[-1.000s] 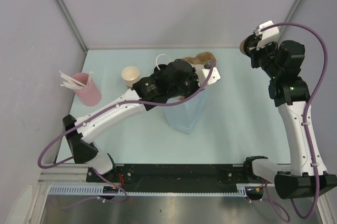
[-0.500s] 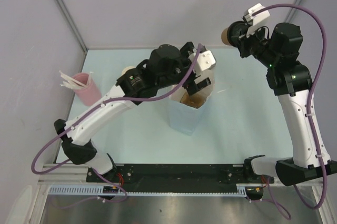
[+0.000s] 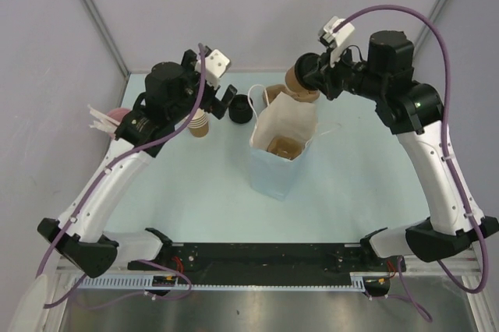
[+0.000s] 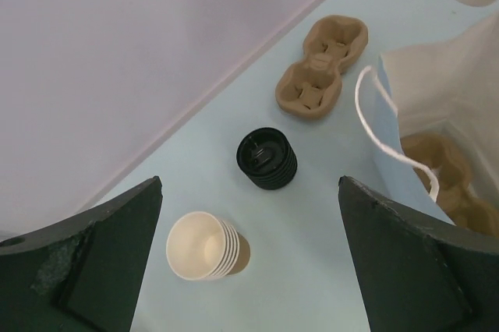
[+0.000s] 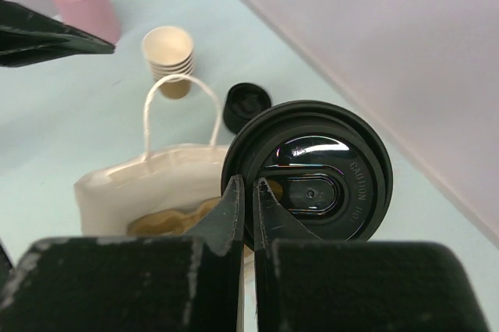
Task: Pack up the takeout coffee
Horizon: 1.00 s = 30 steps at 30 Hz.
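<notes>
The takeout coffee [image 3: 299, 83], a tan paper cup under a black lid [image 5: 312, 172], hangs tilted above the back rim of the white paper bag [image 3: 269, 164]. My right gripper [image 3: 313, 75] [image 5: 249, 184] is shut on the edge of its lid, fingers almost together. Inside the bag lies a brown cup carrier [image 3: 282, 147]. My left gripper [image 3: 209, 90] [image 4: 249, 254] hovers wide open, holding nothing, left of the bag above the stack of nested cups [image 4: 204, 246].
A stack of black lids [image 3: 239, 109] [image 4: 267, 159] stands between the nested cups [image 3: 200, 123] and the bag. Another brown carrier [image 4: 321, 68] lies behind the bag. A pink cup of stirrers [image 5: 82, 1] is at the far left. Walls close the back and sides.
My left gripper opened, left the carrier in the bag and pulled back to the left over the nested cups. My right arm carried the lidded cup leftward to the bag.
</notes>
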Each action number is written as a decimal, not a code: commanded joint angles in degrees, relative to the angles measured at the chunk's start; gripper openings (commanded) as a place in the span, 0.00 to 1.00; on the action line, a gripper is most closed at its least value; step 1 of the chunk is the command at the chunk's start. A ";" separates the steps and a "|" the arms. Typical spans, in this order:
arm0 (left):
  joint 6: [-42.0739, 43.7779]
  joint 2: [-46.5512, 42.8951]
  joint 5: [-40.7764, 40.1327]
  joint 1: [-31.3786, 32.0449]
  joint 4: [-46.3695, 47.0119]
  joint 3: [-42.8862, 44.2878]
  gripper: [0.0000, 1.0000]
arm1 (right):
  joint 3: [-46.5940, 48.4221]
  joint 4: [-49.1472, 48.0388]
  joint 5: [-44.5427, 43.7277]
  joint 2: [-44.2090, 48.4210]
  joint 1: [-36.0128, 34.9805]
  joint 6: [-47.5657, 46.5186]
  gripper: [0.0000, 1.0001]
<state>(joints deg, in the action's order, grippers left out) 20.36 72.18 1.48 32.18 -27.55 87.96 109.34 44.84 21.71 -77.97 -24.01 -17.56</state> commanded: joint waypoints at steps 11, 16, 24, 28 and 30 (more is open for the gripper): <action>-9.19 -7.75 11.61 -9.76 9.09 -14.31 1.00 | 6.76 16.32 0.87 -8.86 -10.17 -3.70 0.00; -10.34 -8.37 13.11 -11.18 9.80 -15.63 1.00 | 6.59 17.65 -1.32 -9.30 -12.29 -4.23 0.00; -11.57 -8.55 15.66 -12.06 10.06 -15.98 1.00 | 6.59 21.60 -4.13 -11.84 -12.29 -4.68 0.00; -12.27 -8.03 17.24 -12.15 10.06 -15.28 1.00 | 5.27 20.65 -4.93 -13.87 -12.20 -5.02 0.00; -12.80 -7.41 19.00 -12.15 9.89 -13.88 1.00 | 2.73 18.72 -6.24 -13.87 -12.20 -5.20 0.00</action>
<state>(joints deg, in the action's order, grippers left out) 9.93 64.90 16.36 20.53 -19.38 72.16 113.60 65.28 18.02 -90.96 -36.27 -21.76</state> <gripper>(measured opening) 0.996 0.023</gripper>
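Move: The right hand holds the lidded coffee cup high up; the bag's open mouth lies some 7 cm to its left, about 6 cm back and roughly 17 cm below. From the right hand, the cup carrier on the table is about 26 cm ahead and 3 cm left, and the stack of black lids some 16 cm ahead and 20 cm left, both nearly 40 cm down. From the left hand, the bag mouth is about 15 cm right, 9 cm back and 12 cm lower. Keeping its closed pinch on the lid side of the coffee cup, the right hand sinks about 12 cm towards the bag's mouth, moving some 6 cm left and a little back during the first half, then mostly straight down, while the wrist tips down by about 20 degrees and swings slightly counter-clockwise. The left hand, empty and wide open, drops about 5 cm and draws some 3 cm left, clear of the bag, tilting a little. ##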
